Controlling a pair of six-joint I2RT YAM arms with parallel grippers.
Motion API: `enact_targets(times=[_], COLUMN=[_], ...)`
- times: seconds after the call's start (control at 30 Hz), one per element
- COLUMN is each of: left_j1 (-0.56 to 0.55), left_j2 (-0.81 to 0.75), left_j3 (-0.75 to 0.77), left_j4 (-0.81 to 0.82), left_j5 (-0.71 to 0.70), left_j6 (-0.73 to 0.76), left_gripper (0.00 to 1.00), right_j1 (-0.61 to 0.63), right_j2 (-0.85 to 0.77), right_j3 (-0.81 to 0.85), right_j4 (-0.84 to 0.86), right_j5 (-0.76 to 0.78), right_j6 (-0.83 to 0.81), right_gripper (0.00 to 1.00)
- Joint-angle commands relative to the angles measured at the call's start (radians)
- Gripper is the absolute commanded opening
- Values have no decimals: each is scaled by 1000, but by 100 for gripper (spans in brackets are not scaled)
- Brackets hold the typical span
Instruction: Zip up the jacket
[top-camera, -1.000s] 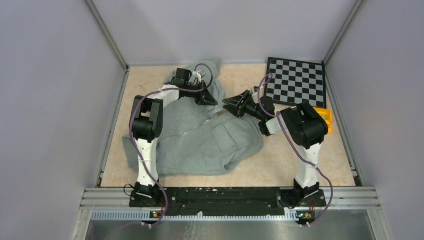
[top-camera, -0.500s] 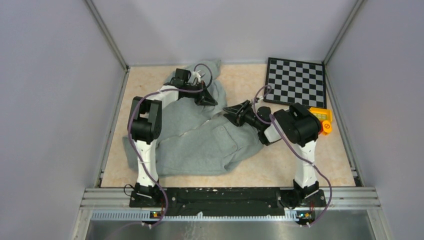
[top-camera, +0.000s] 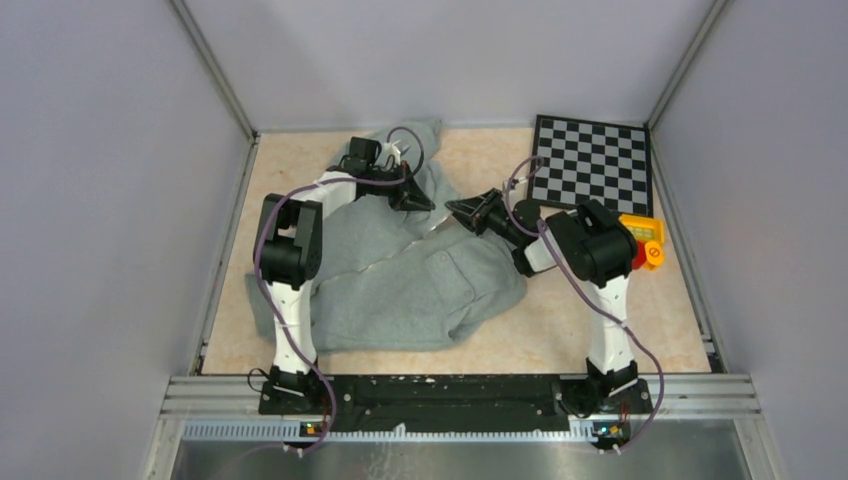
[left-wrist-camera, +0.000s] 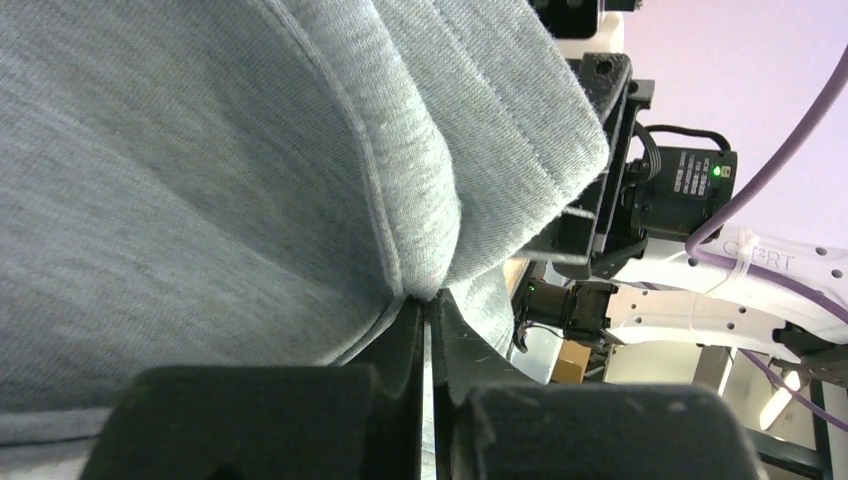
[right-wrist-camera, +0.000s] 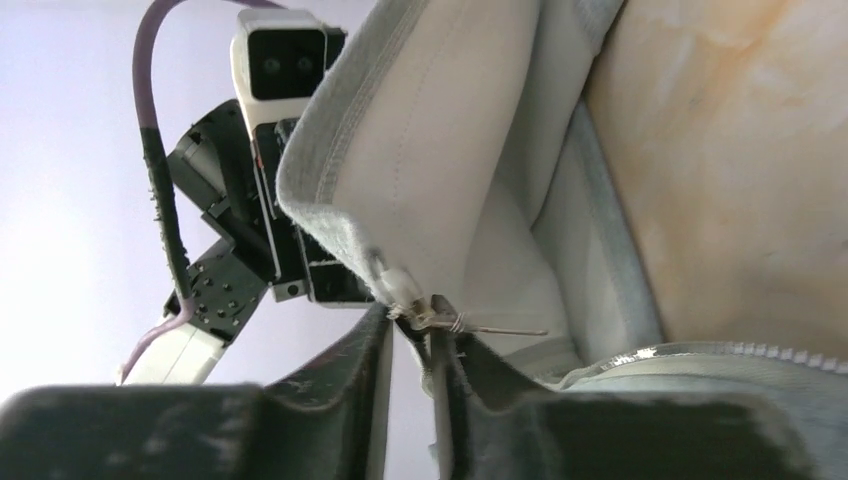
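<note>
The light-grey jacket (top-camera: 400, 280) lies crumpled across the left and middle of the table, its upper part raised toward the back. My left gripper (top-camera: 416, 202) is shut on a fold of the jacket's edge, seen close in the left wrist view (left-wrist-camera: 427, 298) with the grey fleece (left-wrist-camera: 200, 180) filling the frame. My right gripper (top-camera: 457, 208) faces it from the right. In the right wrist view my right gripper (right-wrist-camera: 425, 325) pinches the metal zipper pull (right-wrist-camera: 440, 318) at the edge of the pale jacket lining (right-wrist-camera: 450, 150). The zipper teeth (right-wrist-camera: 720, 352) run off to the right.
A black-and-white checkerboard (top-camera: 592, 162) lies at the back right. A yellow and orange device (top-camera: 645, 240) sits behind the right arm's elbow. Grey walls enclose the beige table (top-camera: 560, 320) on three sides.
The right arm's elbow has shifted left; its gripper dipped toward the jacket, then came back up slightly. The left arm has stayed still.
</note>
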Motion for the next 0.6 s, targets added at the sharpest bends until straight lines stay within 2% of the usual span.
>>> enact_targets(times=[0.0,0.03,0.07,0.2,0.23,0.3,0.47,0.57], left_j1=[-6,-7,-8,-7,-8,-8,-8,-8], left_j2=[-61,-58,-58,-70,-73,-81,-121,-149], left_j3=[-10,-11,-14,-21,-21,-21,-10,4], left_j4=[31,31,36,41,37,34,24,36], left_j5=[26,27,27,15,9,4,-17,-38], left_j6=[-10,-14,-19,-17,-15,-12,17,8], left_gripper=[0,0,0,1,4,14,55,73], right_j1=[-37,-39,-39,-41,-41,-41,-40,-39], right_j2=[-19,-17,-16,-43,-58,-94,-174,-203], right_j3=[46,53,60,72,77,97,157,215], right_j4=[-2,-14,-22,-69,-92,-165,-342,-498], right_j5=[16,11,10,14,12,-1,-66,-111], right_j6=[-25,-27,-32,-88,-117,-192,-390,-518], right_gripper=[12,3,0,0,0,0,0,0])
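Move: The right gripper, partly open, has the zipper pull just beyond its fingertips, about 1 cm ahead and 1 cm to the left, at finger height. The near panel's outer corner lies some 9 cm to its right and 2 cm back, about 9 cm below. The pocket snap is roughly 7 cm back and 1 cm left, equally low. The left gripper is shut on the jacket edge; the zipper pull sits about 3 cm to the left gripper's right and 1 cm ahead. Shut the right fingers on the zipper end by its pull, easing the right hand forward about 2.5 cm and slightly right. Then lift it some 2 cm from a small dip, rolling the wrist about 15 degrees so its left side drops. Once it grips, open the left fingers more than halfway to free the jacket edge, and raise them straight up about 1.5 cm. ##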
